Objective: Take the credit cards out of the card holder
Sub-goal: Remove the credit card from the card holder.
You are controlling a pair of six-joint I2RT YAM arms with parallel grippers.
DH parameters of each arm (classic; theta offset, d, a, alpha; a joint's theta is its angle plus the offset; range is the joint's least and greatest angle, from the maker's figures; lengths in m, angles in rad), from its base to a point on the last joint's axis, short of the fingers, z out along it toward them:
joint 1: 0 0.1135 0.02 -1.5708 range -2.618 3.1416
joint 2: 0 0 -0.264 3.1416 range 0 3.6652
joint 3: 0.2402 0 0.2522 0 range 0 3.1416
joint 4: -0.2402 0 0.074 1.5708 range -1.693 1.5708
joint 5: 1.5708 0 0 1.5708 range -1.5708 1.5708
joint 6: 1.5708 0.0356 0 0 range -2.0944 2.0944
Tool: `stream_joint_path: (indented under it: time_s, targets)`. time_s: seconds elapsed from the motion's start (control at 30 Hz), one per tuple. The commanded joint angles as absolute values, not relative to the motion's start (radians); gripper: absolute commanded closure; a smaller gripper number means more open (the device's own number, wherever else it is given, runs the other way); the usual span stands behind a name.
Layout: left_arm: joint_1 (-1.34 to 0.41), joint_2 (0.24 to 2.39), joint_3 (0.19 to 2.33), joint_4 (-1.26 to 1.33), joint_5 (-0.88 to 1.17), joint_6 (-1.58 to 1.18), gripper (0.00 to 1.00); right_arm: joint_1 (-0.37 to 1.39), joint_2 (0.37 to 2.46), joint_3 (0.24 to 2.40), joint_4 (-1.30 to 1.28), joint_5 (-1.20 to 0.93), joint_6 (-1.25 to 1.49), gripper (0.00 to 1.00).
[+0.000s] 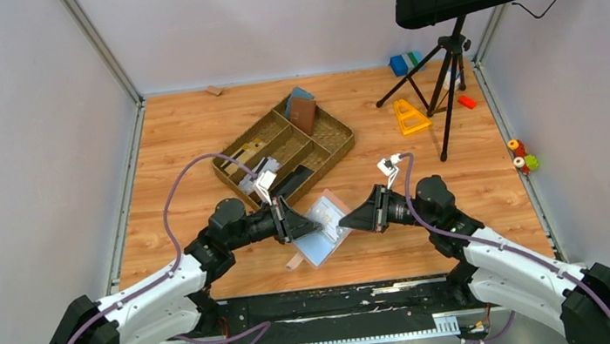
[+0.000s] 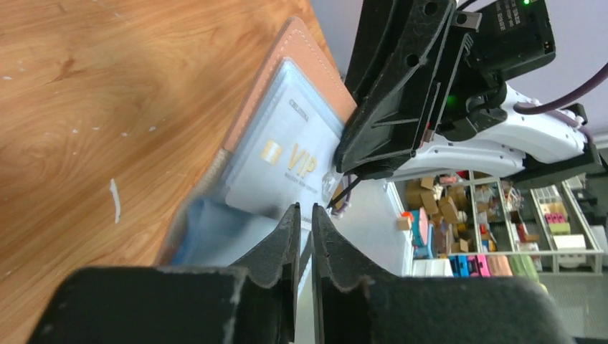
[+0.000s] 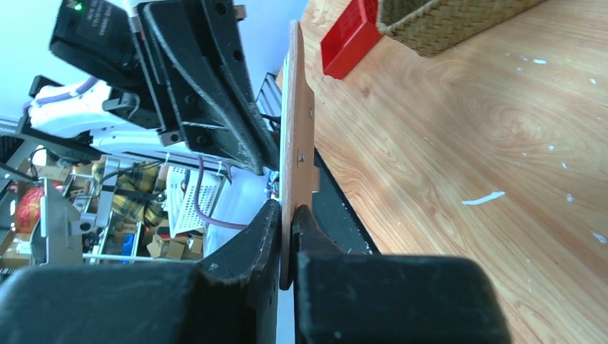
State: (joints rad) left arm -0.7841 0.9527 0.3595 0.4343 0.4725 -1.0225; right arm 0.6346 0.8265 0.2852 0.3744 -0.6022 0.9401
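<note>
The card holder [image 1: 320,240] is open between my two grippers, tan outside [image 2: 287,79] and blue-grey inside, lifted at its right side. A pale credit card [image 2: 283,158] marked VIP lies in its clear sleeve. My right gripper [image 1: 344,219] is shut on the holder's tan edge [image 3: 297,122], which stands upright between its jaws [image 3: 287,208]. My left gripper [image 1: 297,224] is at the holder's left side. Its jaws [image 2: 305,209] are shut to a thin slit, with the tips at the card's near edge. I cannot tell whether they pinch anything.
A woven divided basket [image 1: 333,146] stands behind the grippers, with a reddish-brown wallet [image 1: 303,112] leaning in its far corner. A red block [image 3: 348,36] lies by the basket. A music stand's tripod [image 1: 448,75], an orange triangle [image 1: 410,115] and small toys occupy the back right.
</note>
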Motion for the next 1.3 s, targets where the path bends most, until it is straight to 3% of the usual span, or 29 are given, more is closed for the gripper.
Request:
stream_joint_path:
  time_s: [0.0, 0.23, 0.4, 0.5, 0.67, 1.27]
  targets:
    - [-0.786, 0.866, 0.396, 0.300, 0.400, -0.920, 0.76, 0.638, 0.793, 0.345, 0.288, -0.515, 0.888, 1.00]
    - [-0.785, 0.711, 0.408, 0.034, 0.240, -0.817, 0.25, 0.627, 0.619, 0.283, 0.297, -0.321, 0.957, 1.00]
    - [-0.786, 0.673, 0.370, 0.048, 0.232, -0.848, 0.02, 0.626, 0.517, 0.200, 0.412, -0.208, 1.076, 1.00]
    - [-0.787, 0.702, 0.322, 0.208, 0.287, -0.922, 0.00, 0.624, 0.513, 0.175, 0.477, -0.207, 1.121, 1.00]
    - [-0.854, 0.828, 0.221, 0.693, 0.292, -1.084, 0.00, 0.625, 0.578, 0.179, 0.535, -0.269, 1.153, 1.00]
    - [-0.893, 0.922, 0.328, 0.622, 0.123, -0.997, 0.00, 0.631, 0.685, 0.207, 0.626, -0.412, 1.155, 1.00]
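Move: The card holder hangs in the air, pinched at its right side by the right hand; its middle lies about 4 cm left of that hand and 1 cm back, about level in height. From the left hand, its middle is only about 1 cm to the right and 1 cm back. The VIP card in its pocket lies some 3 cm right and 2 cm ahead of the left hand. The woven tray's middle is roughly 22 cm ahead of the left hand, 6 cm left and 15 cm below. The card holder, still pinched by the right hand, is carried about 3 cm forward, 3 cm up and a little right, turning some 15-20 degrees clockwise. The left hand draws off about 4 cm to its left while its fingers open from nearly shut to fully wide, then comes back right, dipping about 3 cm and rising again, to straddle the holder's free blue-pocket end without closing. ##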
